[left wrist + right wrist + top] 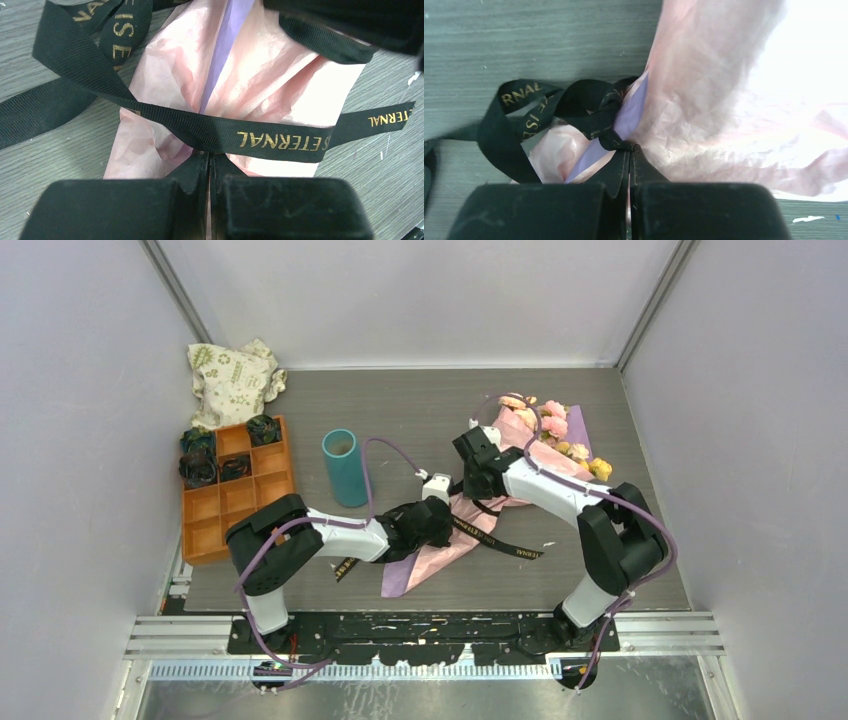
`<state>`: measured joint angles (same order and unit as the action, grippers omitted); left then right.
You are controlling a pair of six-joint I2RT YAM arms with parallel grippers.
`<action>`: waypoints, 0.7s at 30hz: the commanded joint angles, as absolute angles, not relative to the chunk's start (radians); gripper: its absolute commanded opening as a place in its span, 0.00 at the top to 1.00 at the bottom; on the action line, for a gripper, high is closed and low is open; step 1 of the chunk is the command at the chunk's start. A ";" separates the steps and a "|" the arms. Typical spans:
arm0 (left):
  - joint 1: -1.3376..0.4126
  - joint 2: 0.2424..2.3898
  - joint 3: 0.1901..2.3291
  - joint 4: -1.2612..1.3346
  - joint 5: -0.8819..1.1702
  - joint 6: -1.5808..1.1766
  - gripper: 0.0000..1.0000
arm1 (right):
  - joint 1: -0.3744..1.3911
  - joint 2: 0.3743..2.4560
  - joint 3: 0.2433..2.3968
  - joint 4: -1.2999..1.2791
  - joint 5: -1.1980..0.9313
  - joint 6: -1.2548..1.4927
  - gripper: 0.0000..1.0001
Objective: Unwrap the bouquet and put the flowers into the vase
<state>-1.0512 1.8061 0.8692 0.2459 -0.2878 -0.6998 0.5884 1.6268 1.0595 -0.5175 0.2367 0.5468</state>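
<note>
The bouquet lies on the table in pink and lilac paper [425, 560], its pink, cream and yellow flowers [548, 420] at the far right. A black ribbon [505, 545] with gold lettering trails from its waist. My left gripper [448, 520] is shut, its tips [208, 154] pinching a band of the ribbon [280, 142] over the pink paper [260, 75]. My right gripper [479, 490] is shut too, its tips [629, 148] on the ribbon's knot [599, 117] beside a lilac fold [631, 107]. The teal vase [345, 468] stands upright to the left of both grippers.
An orange tray [215, 510] with square compartments, some holding dark bundles, sits at the left edge. A cream cloth bag [232, 380] with green print lies behind it. A loose ribbon end [345, 568] lies under my left arm.
</note>
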 commanded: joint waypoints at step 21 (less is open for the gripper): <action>-1.047 1.867 0.848 0.129 -0.275 -0.692 0.99 | 0.595 1.185 1.549 -0.830 0.537 0.478 0.99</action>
<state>-1.0512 1.8080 0.8696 0.2470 -0.2878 -0.6998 0.5880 1.2430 1.4410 -0.7959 0.4480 0.4980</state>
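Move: The right hand already has the black ribbon knot in its fingertips, the table about 5 cm below. From it the flower heads lie some 13 cm ahead and 15 cm to the right, slightly lower; the printed ribbon tail lies about 8 cm back, 4 cm right and 4 cm down. From the left hand, whose shut fingertips are already on the pink wrapping, the knot is about 6 cm ahead, 4 cm right and 2 cm higher. Keeping its pinch on the black ribbon, the right hand pulls it up fast, about 25 cm, away from the wrapping and the left fingertips, drifting about 4 cm to the right late in the rise while its fingers tip outward by some 30 degrees. The left hand stays put, its shut fingertips still holding the paper down. ##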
